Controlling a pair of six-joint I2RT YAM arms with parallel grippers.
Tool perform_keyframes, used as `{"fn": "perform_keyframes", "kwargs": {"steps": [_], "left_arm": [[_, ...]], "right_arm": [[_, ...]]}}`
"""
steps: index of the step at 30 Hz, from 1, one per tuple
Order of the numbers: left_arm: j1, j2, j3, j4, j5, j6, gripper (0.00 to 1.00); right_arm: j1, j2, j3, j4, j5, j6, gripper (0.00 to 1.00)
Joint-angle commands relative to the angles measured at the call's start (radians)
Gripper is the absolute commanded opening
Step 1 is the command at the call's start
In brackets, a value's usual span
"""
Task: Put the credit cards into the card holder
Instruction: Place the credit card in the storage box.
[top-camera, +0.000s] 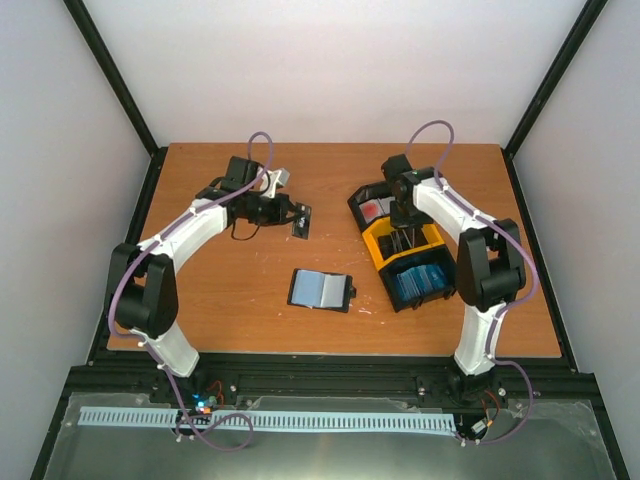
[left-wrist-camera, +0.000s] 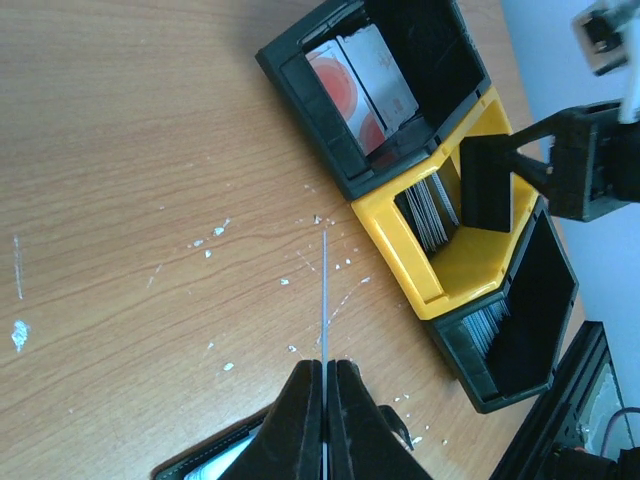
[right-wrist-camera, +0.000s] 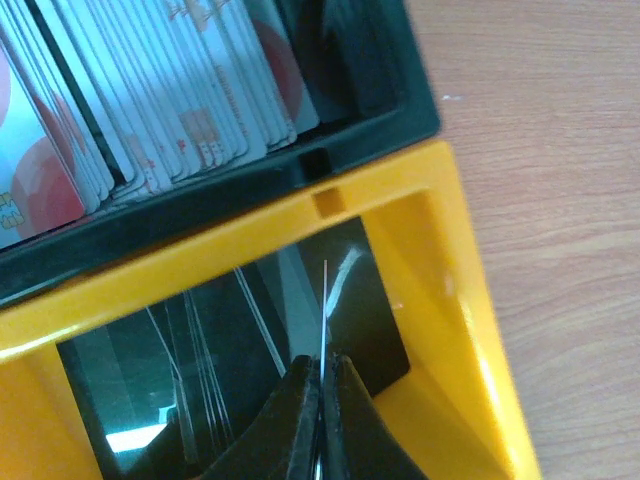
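Observation:
The card holder (top-camera: 322, 289) lies open mid-table, black, with a light blue card showing inside; its edge peeks into the left wrist view (left-wrist-camera: 200, 465). My left gripper (top-camera: 292, 216) hovers left of the trays, shut on a dark credit card (top-camera: 301, 222), which the left wrist view shows edge-on as a thin line (left-wrist-camera: 324, 290) between the jaws (left-wrist-camera: 324, 366). My right gripper (top-camera: 404, 228) reaches down into the yellow tray (right-wrist-camera: 460, 300). It is shut (right-wrist-camera: 323, 362) on a thin card (right-wrist-camera: 324, 305) standing edge-on among other dark cards.
A joined row of trays stands at the right: a black one with red-and-white cards (top-camera: 375, 208) (right-wrist-camera: 150, 110), the yellow one (top-camera: 400, 255) and a black one with light blue cards (top-camera: 420, 282). White specks (left-wrist-camera: 215, 235) dot the wooden table. Black frame rails border it.

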Motion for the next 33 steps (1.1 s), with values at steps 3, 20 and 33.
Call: {"fn": "perform_keyframes", "kwargs": {"steps": [3,20,33], "left_arm": [[0.008,-0.002,0.063,-0.048,-0.022,0.029,0.01],[0.008,0.047,0.137,-0.068,-0.007,0.041,0.01],[0.008,-0.014,0.124,0.004,0.087,0.026,0.01]], "right_arm": [[0.033,0.087,0.020,0.056,-0.008,-0.015,0.03],[0.072,0.134,0.063,0.069,-0.074,0.012,0.29],[0.073,-0.159,0.014,0.169,-0.339,0.027,0.52]]}}
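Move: The pocket of the yellow compartment, already holding a few black cards, lies about 4 cm to the left of the right gripper, level with it in reach and some 7 cm below. The compartment with red-and-white cards sits about 9 cm farther out than that pocket and 4 cm to its left; the blue-card compartment some 9 cm nearer and 4 cm to its right. From the left gripper the pocket is roughly 24 cm right, 3 cm ahead and 14 cm lower. Lower the right gripper about 5 cm while easing it 4 cm left, so the black card it still holds goes down into the yellow compartment's pocket. Near the bottom spread the fingers to about half open to let the card go, then pull straight up some 6 cm with a little more left, clear of the box. ##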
